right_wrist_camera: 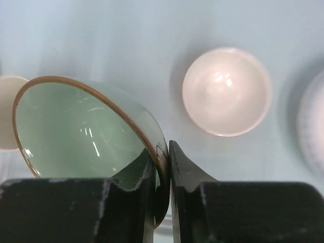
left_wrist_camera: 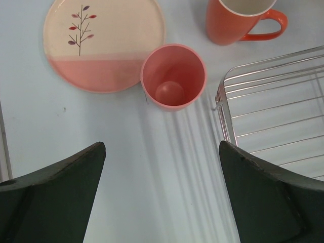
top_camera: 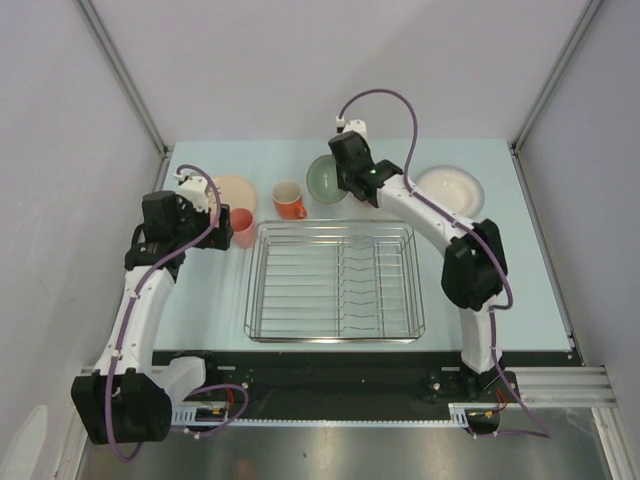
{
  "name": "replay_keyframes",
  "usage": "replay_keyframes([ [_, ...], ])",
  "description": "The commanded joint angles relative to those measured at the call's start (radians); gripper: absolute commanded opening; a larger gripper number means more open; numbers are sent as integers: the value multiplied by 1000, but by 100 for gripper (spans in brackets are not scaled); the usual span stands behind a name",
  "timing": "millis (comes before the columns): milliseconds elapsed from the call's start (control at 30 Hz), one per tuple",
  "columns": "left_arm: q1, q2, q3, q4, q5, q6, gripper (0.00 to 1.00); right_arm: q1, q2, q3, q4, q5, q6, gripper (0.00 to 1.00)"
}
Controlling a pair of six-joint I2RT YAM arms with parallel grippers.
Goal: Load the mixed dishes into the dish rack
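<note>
The pale green bowl is tilted up, and my right gripper is shut on its brown rim, one finger inside and one outside. From above, the same bowl sits behind the dish rack under the right gripper. My left gripper hangs open over bare table, short of the pink cup. Beyond the cup lie the leaf-motif plate and the orange mug. A white-lined bowl stands upright past the right gripper. The white plate lies at the far right.
The rack's far-left corner stands just right of the cup. The rack holds no dishes and its dividers run along its right half. The right arm reaches past the rack's right side. Walls close in the table on three sides.
</note>
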Motion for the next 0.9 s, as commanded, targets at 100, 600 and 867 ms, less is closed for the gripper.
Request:
replay_keyframes([
  [100,20,-31,-16,33,31,3,100,69,-329,-2,9,201,-242,0],
  [600,26,-23,30,-9,34,14,99,210,-459,-219,-586,701,-119,0],
  [867,26,-25,58,-30,32,8,100,215,-425,-289,-772,677,38,0],
])
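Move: The right hand already holds the green bowl by its rim, the bowl's middle some 6 cm to its left. The dish rack's middle lies about 21 cm back, 4 cm left and 12 cm below, its right rim 15 cm to the hand's right. The small orange bowl is 3 cm ahead, 5 cm right and 14 below, the orange mug 1 ahead, 17 left and 12 below. From the left hand the rack's middle is roughly 4 cm back, 26 right, 14 below. Keeping its pinch on the green bowl's rim, the right hand first climbs steeply, some 16 cm, while starting back and to the right, away from the mug and towards the rack's right side. Still drawing back and right (about 17 and 14 cm in all), it sinks roughly half of that climb again and rolls its left side down some 40 degrees, the fingers staying shut on the rim. ##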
